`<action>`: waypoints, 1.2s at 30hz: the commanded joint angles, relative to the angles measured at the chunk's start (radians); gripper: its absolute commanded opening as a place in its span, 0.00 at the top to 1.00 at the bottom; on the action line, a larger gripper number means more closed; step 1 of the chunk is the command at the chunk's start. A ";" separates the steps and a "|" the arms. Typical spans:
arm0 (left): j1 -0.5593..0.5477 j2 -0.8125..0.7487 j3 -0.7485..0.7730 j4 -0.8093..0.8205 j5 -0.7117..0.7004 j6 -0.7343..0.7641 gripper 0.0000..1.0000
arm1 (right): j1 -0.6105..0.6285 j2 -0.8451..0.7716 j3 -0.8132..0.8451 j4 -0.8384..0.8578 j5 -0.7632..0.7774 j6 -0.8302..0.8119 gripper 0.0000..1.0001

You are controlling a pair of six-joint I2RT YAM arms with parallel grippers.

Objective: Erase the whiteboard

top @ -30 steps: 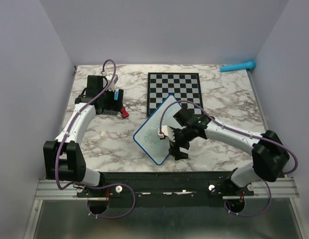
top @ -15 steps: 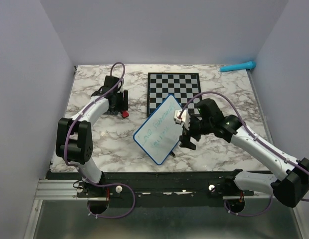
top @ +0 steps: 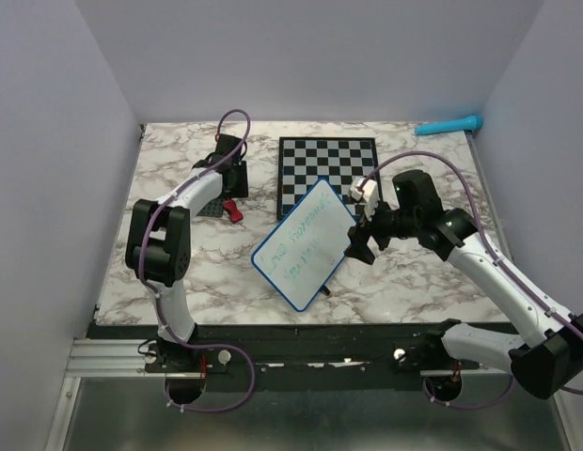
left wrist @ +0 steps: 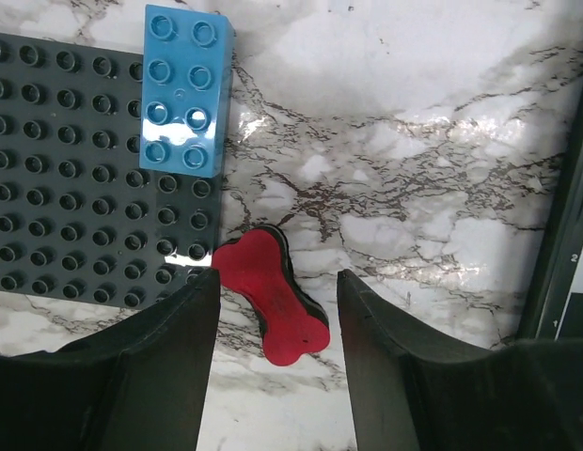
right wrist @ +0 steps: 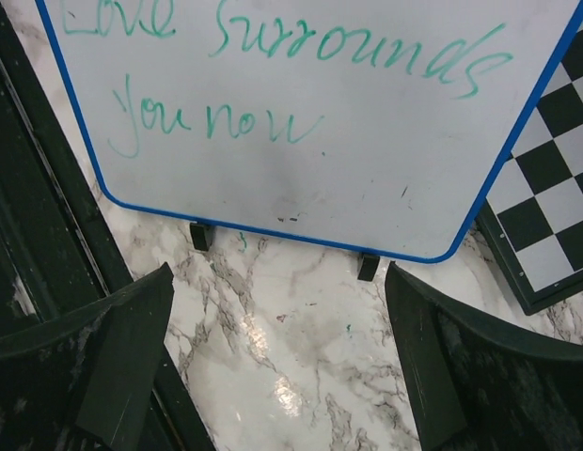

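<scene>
The whiteboard [top: 304, 244] lies tilted at the table's middle, white with a blue rim and teal handwriting; in the right wrist view the whiteboard [right wrist: 301, 113] fills the top. My right gripper [top: 360, 242] hovers open at its right edge, and in its own view the right gripper [right wrist: 277, 272] has only bare marble between the fingers. A red bone-shaped eraser [left wrist: 273, 305] with a black underside lies on the marble. My left gripper [left wrist: 277, 282] stands open over it, one finger on each side of the eraser's near end, not touching. From above, the eraser [top: 235, 210] shows just below the left gripper [top: 228, 191].
A black-and-white chessboard [top: 327, 174] lies behind the whiteboard, its corner under the board's edge [right wrist: 545, 216]. A dark grey studded baseplate [left wrist: 75, 169] with a blue brick [left wrist: 188, 89] sits beside the eraser. A teal object [top: 449, 125] rests at the back right wall.
My left arm has stretched farther back and right, bringing its gripper over the red eraser with the jaws narrowing. My right gripper has drawn back from the board's front to its right edge.
</scene>
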 commanded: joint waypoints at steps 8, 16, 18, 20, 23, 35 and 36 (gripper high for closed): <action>-0.002 0.085 0.057 -0.079 -0.079 -0.115 0.39 | -0.035 0.028 0.165 -0.041 -0.056 0.128 0.00; 0.000 0.140 0.077 -0.102 -0.058 -0.159 0.38 | -0.049 0.055 0.205 -0.051 -0.084 0.150 0.00; 0.000 0.152 0.078 -0.110 -0.049 -0.164 0.38 | -0.057 0.063 0.211 -0.051 -0.090 0.153 0.00; 0.000 0.155 0.074 -0.108 -0.033 -0.167 0.42 | -0.060 0.069 0.222 -0.053 -0.094 0.159 0.00; 0.003 0.148 0.063 -0.104 -0.006 -0.167 0.59 | -0.068 0.083 0.240 -0.053 -0.111 0.174 0.00; 0.053 -0.243 0.155 -0.162 0.215 -0.234 0.99 | -0.072 0.140 0.458 -0.005 -0.054 0.201 0.03; 0.053 -0.304 0.155 -0.152 0.247 -0.242 1.00 | -0.072 0.162 0.499 0.011 -0.051 0.201 0.03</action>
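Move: The red eraser lies about 5 cm below my left hand, roughly 1 cm back and almost centred between the part-open fingers. From that hand, the blue brick is some 9 cm ahead and 5 cm left, the dark studded plate about 4 cm ahead and 10 cm left, and the whiteboard's middle about 14 cm back and 24 cm right. From my right hand, the eraser is roughly 22 cm ahead, 39 cm left and 17 cm lower. I sink my left hand about 5 cm over the red eraser, easing back a little and tipping the fingers slightly steeper, then shut them to pinch it and lift quickly, some 10 cm off the low point. Meanwhile my empty right hand keeps rising away from the whiteboard, about 11 cm up and a little forward, fingers still wide open. ##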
